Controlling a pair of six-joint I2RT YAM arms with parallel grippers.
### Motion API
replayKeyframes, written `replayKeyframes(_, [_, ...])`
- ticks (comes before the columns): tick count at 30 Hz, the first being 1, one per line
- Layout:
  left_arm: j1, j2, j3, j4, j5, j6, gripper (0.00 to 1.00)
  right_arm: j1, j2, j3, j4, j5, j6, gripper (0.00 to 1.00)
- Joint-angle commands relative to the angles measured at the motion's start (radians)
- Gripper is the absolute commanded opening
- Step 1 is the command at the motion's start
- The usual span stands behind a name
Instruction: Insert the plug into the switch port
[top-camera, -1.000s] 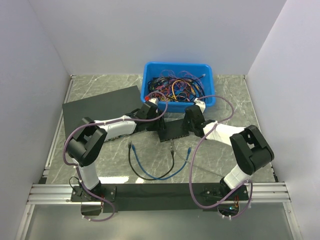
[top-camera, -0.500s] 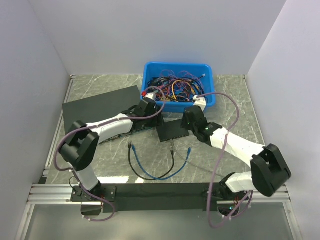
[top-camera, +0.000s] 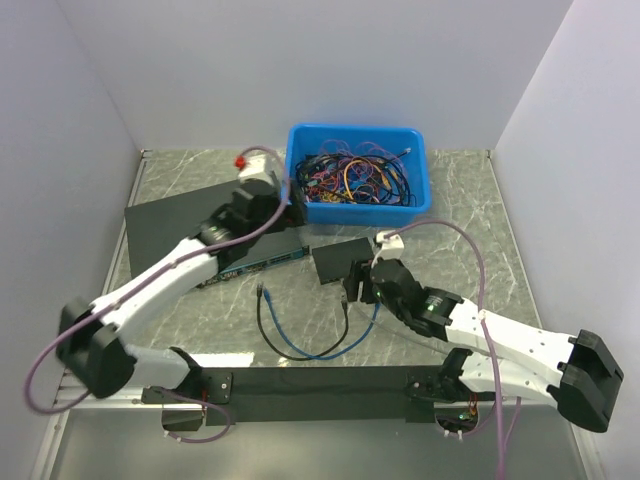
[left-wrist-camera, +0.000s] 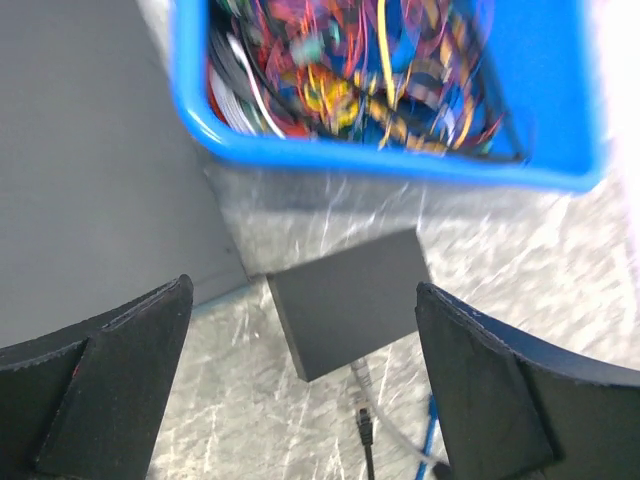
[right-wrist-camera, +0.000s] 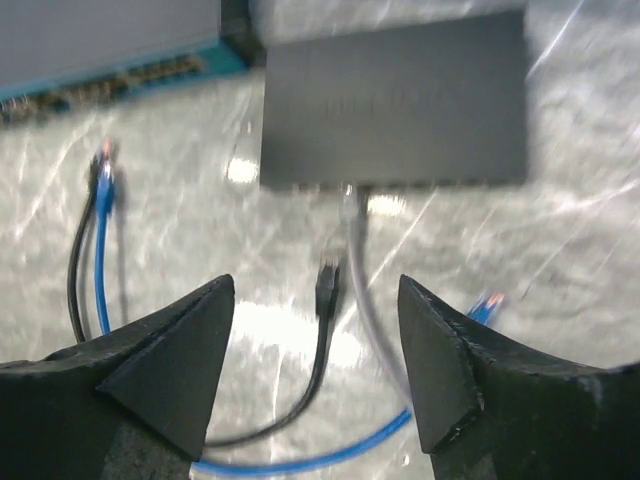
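The small black switch box (top-camera: 338, 262) lies mid-table, also in the left wrist view (left-wrist-camera: 350, 300) and the right wrist view (right-wrist-camera: 395, 100). Its port edge (right-wrist-camera: 430, 186) faces the arms, with single ports too blurred to make out. A pale grey cable (right-wrist-camera: 356, 250) runs into that edge. The blue cable (top-camera: 318, 352) loops on the table. One plug (right-wrist-camera: 487, 304) lies free to the right, the other end (right-wrist-camera: 103, 165) to the left. My left gripper (top-camera: 272, 210) hangs open, high and back-left of the switch. My right gripper (top-camera: 358, 285) is open, just in front of it.
A blue bin (top-camera: 415, 200) full of tangled coloured cables stands behind the switch. A wide black unit (top-camera: 205, 215) with a blue front strip (right-wrist-camera: 120, 75) lies to the left. A loose black cable's connector (right-wrist-camera: 327, 278) rests just before the switch edge.
Both grippers have opened wider and drawn away from the switch. The left arm swung up and back-left towards the bin's corner. The right arm pulled back towards the near edge.
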Motion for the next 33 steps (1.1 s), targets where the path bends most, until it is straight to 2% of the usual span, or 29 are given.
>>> replayKeyframes(1, [0.061,-0.128,-0.068,0.035,-0.012,-0.014,0.99,0.034,-0.035,-0.043,-0.019,-0.017,0.046,0.74])
replayKeyframes(4, [0.078,-0.182,-0.082,0.020,-0.036,0.038,0.99,0.069,-0.028,-0.066,-0.033,-0.015,0.067,0.74])
replayKeyframes(12, [0.079,-0.262,-0.159,-0.090,-0.213,0.114,0.99,0.146,0.090,-0.086,0.028,-0.034,0.141,0.61])
replayKeyframes(17, [0.079,-0.339,-0.226,-0.072,-0.202,0.098,0.99,0.169,0.232,-0.026,0.025,-0.008,0.170,0.56])
replayKeyframes(22, [0.081,-0.343,-0.217,-0.064,-0.207,0.100,0.99,0.170,0.356,0.052,-0.031,0.035,0.208,0.49])
replayKeyframes(28, [0.081,-0.324,-0.211,-0.066,-0.196,0.098,0.99,0.172,0.443,0.090,-0.035,0.026,0.222,0.42])
replayKeyframes(33, [0.081,-0.340,-0.223,-0.063,-0.202,0.089,0.99,0.172,0.479,0.089,-0.019,0.013,0.227,0.41])
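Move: The black plug I'm going for lies about 12 cm below my right hand, some 2 cm back and 4 cm to its left. The small switch's middle is about 9 cm beyond that plug, with the grey plug already in its near edge some 4 cm beyond the black one. The near blue plug lies about 8 cm to the right of the black one. From my left hand, the black plug is roughly 14 cm back, 13 cm right and 22 cm down. I lower my right hand about 11 cm while drawing it back some 5 cm, then easing left over the black cable just behind its plug, the fingers tipping down some 15 degrees and narrowing to about half their gap without shutting. My empty left hand, still wide open, swings about 10 cm left and slightly back, away from the small switch to above the big switch, then waits. ##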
